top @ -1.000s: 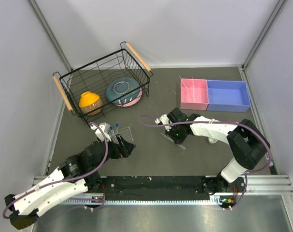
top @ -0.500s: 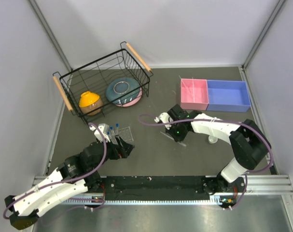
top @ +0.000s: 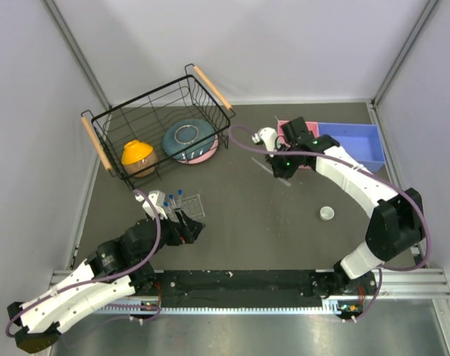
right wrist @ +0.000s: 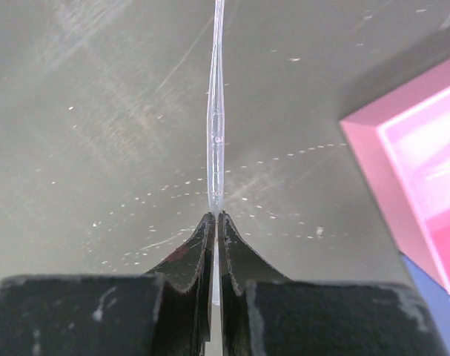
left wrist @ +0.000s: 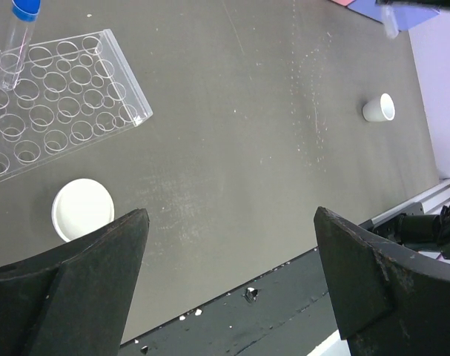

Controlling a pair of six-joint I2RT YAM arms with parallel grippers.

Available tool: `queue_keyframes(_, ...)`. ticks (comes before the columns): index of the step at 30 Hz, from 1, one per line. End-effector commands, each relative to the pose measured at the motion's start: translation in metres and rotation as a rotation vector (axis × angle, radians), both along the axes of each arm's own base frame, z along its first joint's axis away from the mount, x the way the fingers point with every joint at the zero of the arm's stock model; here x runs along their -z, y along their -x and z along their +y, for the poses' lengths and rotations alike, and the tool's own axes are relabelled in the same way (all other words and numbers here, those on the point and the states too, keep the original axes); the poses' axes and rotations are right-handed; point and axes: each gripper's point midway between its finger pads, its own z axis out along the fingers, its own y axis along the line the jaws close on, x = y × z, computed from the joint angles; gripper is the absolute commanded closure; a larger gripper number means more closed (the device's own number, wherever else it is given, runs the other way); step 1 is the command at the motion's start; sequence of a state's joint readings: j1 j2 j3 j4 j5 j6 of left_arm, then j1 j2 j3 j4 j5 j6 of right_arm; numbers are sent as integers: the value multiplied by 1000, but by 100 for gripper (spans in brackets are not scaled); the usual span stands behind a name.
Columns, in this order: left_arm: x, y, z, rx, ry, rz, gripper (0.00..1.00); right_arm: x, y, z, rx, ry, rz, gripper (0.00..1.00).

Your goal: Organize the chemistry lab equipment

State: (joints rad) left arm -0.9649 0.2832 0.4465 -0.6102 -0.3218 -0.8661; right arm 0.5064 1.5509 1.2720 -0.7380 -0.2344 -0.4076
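My right gripper (top: 283,167) (right wrist: 216,216) is shut on a thin clear rod (right wrist: 216,126), held above the table just left of the pink bin (right wrist: 425,170). The rod sticks straight out past the fingertips. A clear flat tube rack (top: 189,204) (left wrist: 54,104) lies near the left, with blue-capped tubes (top: 178,195) (left wrist: 21,30) standing in it. My left gripper (top: 190,231) (left wrist: 230,215) hovers open just in front of the rack, holding nothing. One white cup (left wrist: 82,209) sits beside the rack, close to the left finger. A second white cup (top: 327,213) (left wrist: 379,109) stands alone on the right.
A black wire basket (top: 136,119) at the back left holds an orange bowl (top: 138,154) and a teal-pink bowl (top: 189,139). A blue bin (top: 354,144) adjoins the pink one at the back right. Grey walls enclose the table.
My right arm has lifted the rod from the table's middle and carried it back and right to beside the pink bin, uncovering the right white cup. The left arm barely moved.
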Motion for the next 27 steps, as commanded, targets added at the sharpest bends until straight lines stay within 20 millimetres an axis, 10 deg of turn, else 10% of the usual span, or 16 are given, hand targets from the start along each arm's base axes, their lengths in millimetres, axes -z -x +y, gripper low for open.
queue_keyframes(1,-4,-1,3,-13,13,-11,1,-46,-30,-8,17,-63,-93,100)
queue_keyframes(12,0,-1,5,-22,5,-8,1,-109,-105,-49,159,-121,-240,100)
queue_keyframes(27,-1,-4,7,-30,-14,-24,1,-108,-189,-71,308,-169,-240,100)
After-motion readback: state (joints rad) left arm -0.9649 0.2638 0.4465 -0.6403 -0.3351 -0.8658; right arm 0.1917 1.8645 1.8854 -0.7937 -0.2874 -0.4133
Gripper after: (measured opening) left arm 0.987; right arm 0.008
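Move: The pink box, where the clear pipette in the right fingers is being taken, has its middle some 22 cm ahead of the right hand, 8 cm to its right and about 10 cm lower. The blue box adjoins it, its middle about 19 cm farther right at the same reach. The small white cup stands roughly 18 cm right of the right hand and 4 cm back. From the left hand the pink box lies about 39 cm ahead and 36 cm right. The clear pipette, still pinched in the shut right fingers, is carried forward about 17 cm towards and over the pink box, veering some 7 cm right. The right hand climbs about 10 cm on the way, nearly all of it in the first two-thirds, then travels on almost level while the fingers swing up to point more forward and the wrist turns some 15 degrees clockwise. ##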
